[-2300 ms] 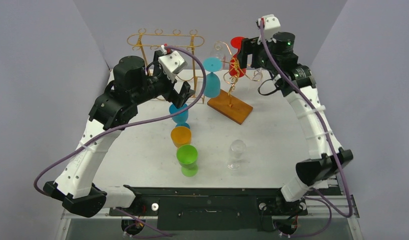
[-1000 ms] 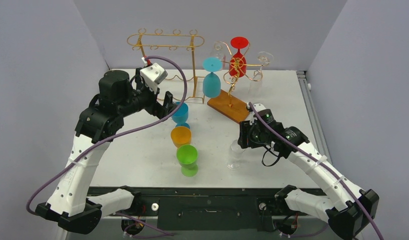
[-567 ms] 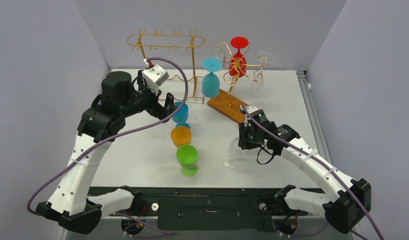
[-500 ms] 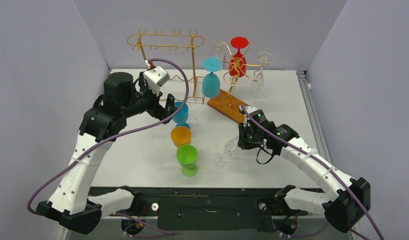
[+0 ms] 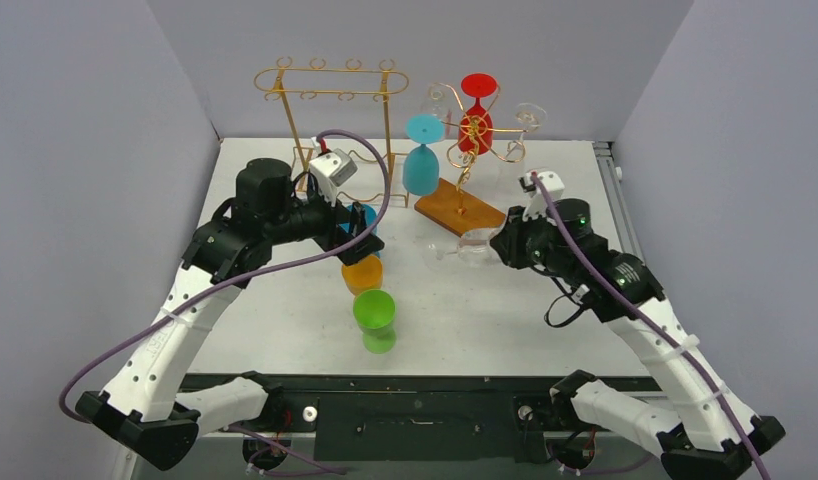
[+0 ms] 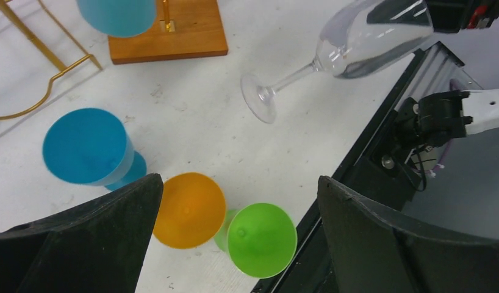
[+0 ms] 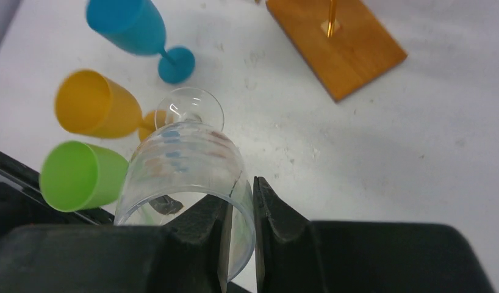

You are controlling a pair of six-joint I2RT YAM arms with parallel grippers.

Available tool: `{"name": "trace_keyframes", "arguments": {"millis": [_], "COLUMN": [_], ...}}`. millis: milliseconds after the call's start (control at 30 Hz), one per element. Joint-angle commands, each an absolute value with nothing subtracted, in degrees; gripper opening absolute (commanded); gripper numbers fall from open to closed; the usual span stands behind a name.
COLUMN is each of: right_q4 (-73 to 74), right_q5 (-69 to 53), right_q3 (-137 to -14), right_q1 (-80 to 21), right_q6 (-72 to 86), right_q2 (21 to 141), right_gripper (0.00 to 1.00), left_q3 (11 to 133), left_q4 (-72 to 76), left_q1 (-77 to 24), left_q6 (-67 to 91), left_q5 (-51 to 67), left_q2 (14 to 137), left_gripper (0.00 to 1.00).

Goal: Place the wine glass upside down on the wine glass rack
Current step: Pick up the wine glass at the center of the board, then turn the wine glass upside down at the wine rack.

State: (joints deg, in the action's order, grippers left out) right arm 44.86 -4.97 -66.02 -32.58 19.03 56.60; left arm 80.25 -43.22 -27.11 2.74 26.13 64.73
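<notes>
My right gripper [image 5: 497, 243] [image 7: 241, 186] is shut on the rim of the clear wine glass [image 5: 469, 243] [image 7: 186, 159], one finger inside the bowl and one outside. The glass hangs tilted on its side above the table, with its foot [image 6: 259, 97] pointing left. Just behind it stands the copper wire rack [image 5: 475, 125] on a wooden base [image 5: 463, 212], with a blue glass [image 5: 422, 165], a red one and clear ones hanging upside down on it. My left gripper [image 5: 357, 232] [image 6: 240, 183] is wide open above the coloured glasses and holds nothing.
A blue glass [image 6: 88, 146], an orange glass [image 5: 362, 272] and a green glass [image 5: 374, 312] stand upright in a row left of centre. A tall gold wire rack [image 5: 330, 80] stands at the back left. Grey walls enclose the table on three sides.
My right gripper shut on the clear glass's rim, lifted it off the table and carried it back toward the copper rack, tipping it sideways. My left arm moved lower, over the coloured glasses.
</notes>
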Motion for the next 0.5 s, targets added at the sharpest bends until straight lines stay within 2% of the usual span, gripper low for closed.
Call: {"name": "trace_keyframes", "arguments": {"millis": [0, 367, 467], "right_q4": [34.8, 18.1, 14.7], "right_q5": [-6.6, -12.5, -14.0], "right_q3": [-70.6, -69.3, -68.0], "right_q1": [-31.8, -31.8, -31.8], "right_q6": [21.0, 28.6, 30.9], "right_q2": [52.1, 51.6, 51.5], "right_gripper": [0.0, 0.0, 0.0], "left_q3": [82.7, 84.7, 85.6], "left_q4": [-37.9, -33.1, -32.1], "left_q1": [-29.1, -30.4, -30.4], "left_q6": [6.8, 13.8, 14.8], "left_q5": [29.6, 32.6, 32.8], "left_q2": [65.7, 71.0, 72.6], "left_gripper": [0.96, 1.0, 0.91]}}
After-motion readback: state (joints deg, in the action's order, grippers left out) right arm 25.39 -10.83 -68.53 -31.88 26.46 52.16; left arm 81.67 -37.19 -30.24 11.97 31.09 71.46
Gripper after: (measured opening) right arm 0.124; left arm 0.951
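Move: The wine glass, already pinched at its rim by my right fingers and clear of the table, has its middle about 19 cm right of my left hand, level fore and aft, and 11 cm below. Some 27 cm below my left hand are the orange glass (6 cm ahead, 3 left) and the green glass (6 cm back, straight below sideways). From my right hand, the open left gripper is about 24 cm left, 2 ahead, 7 up; the glass rack 27 cm ahead, 4 left, 8 down. I lift the wine glass about 12 cm with my right hand, quickly at first and then easing off, tilting the wrist up and over some 25 degrees so the foot swings up towards my left gripper, and drifting a little left late on. My left hand, fingers kept wide open, goes about 5 cm right to meet the stem and foot, tipping slightly downward. ##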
